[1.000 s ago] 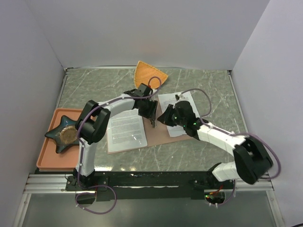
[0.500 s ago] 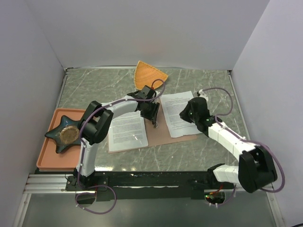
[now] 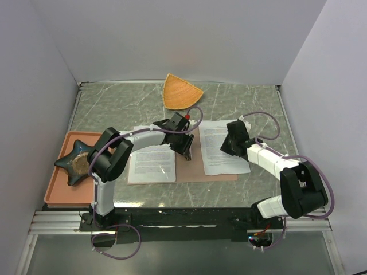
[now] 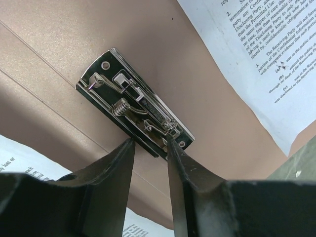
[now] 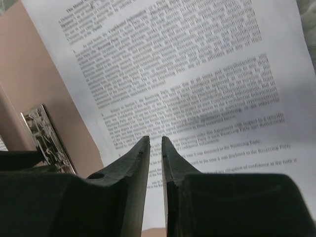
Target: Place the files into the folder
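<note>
The reddish-brown folder (image 3: pixel 187 170) lies open and flat mid-table, its metal clip (image 4: pixel 134 111) on the inner card (image 4: pixel 64 44). One white printed sheet (image 3: pixel 152 163) rests on its left half. Another sheet (image 3: pixel 223 150) lies on the right half and overhangs onto the table. My left gripper (image 3: pixel 185 150) hovers at the spine. Its jaws (image 4: pixel 149 142) are open a little and straddle the near end of the clip. My right gripper (image 3: pixel 230 144) points down at the right sheet (image 5: pixel 197 74). Its jaws (image 5: pixel 155 140) are parted by a slit with nothing between them.
An orange fan-shaped dish (image 3: pixel 182 91) sits at the back of the table. A salmon tray (image 3: pixel 60 192) at the left edge holds a dark star-shaped dish (image 3: pixel 80 162). White walls close in the table on three sides.
The right arm swung right, and the right sheet slid right with it. The folder turned squarer to the table edge. The left jaws narrowed around the clip's end.
</note>
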{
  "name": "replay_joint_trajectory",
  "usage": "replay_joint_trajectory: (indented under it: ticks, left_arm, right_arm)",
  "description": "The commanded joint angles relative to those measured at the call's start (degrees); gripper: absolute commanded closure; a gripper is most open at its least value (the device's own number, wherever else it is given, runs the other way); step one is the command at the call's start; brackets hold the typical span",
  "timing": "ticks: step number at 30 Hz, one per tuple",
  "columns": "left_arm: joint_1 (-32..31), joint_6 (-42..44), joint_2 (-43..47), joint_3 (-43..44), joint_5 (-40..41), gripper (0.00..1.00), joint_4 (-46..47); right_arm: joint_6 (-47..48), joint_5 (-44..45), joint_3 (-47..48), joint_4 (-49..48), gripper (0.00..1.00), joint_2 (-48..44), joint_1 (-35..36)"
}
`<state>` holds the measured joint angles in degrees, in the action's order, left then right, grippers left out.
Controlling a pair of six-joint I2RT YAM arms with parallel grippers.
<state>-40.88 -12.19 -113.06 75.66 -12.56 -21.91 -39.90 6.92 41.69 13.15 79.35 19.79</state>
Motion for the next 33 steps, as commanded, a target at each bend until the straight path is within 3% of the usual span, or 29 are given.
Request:
replay_joint_trajectory:
  ticks: [1,11,22,29,33]
  left_arm:
    - [-1.4,2.4,-1.7,-3.3,-2.6,0.61,-6.3]
    - [-2.0,2.6,1.7,-4.7,-4.6,0.61,-7.7]
    - [-2.1,1.6,2.3,-4.6,-4.6,0.62,-7.0]
    - [-1.6,2.6,4.2,-1.8,-4.8,0.62,-9.2]
    - [0.4,3.0,5.7,1.3,-5.7,0.57,-11.3]
  right_arm:
    - [0.1,2.0,2.7,1.0,0.76,0.5,-0.4]
    - [-5.9,-0.6,-5.1,-1.6,0.77,1.7,4.4]
    - [-12.9,0.4,-2.0,0.6,0.78,5.5,12.5]
    - [-11.3,2.1,0.0,3.1,0.77,-0.6,13.0]
    - [-10.0,-0.6,0.0,-1.4,0.78,-3.3,13.3]
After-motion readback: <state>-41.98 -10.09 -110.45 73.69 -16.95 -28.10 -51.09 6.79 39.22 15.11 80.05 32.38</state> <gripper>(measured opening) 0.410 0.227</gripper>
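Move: The right hand hovers over the right-hand page: the page's middle lies about 5 cm ahead, 2 cm to its right and 4 cm below, and the metal clip some 14 cm to its left, 3 cm ahead and 4 cm below. The left fingertips are at the clip's near part, its middle roughly 3 cm ahead, 2 cm right and 1 cm below; from that hand the left-hand page lies about 15 cm left and level with it. The right hand, its fingers staying nearly shut, sinks about 4 cm as it comes back about as far, the tips coming down on the right-hand page, then slides some 4 cm to the left with the page towards the clip before rising about 2 cm. Meanwhile the left hand keeps its part-open fingers at the near part of the clip and draws clip and folder back about 4 cm towards the base, turning slightly clockwise. ##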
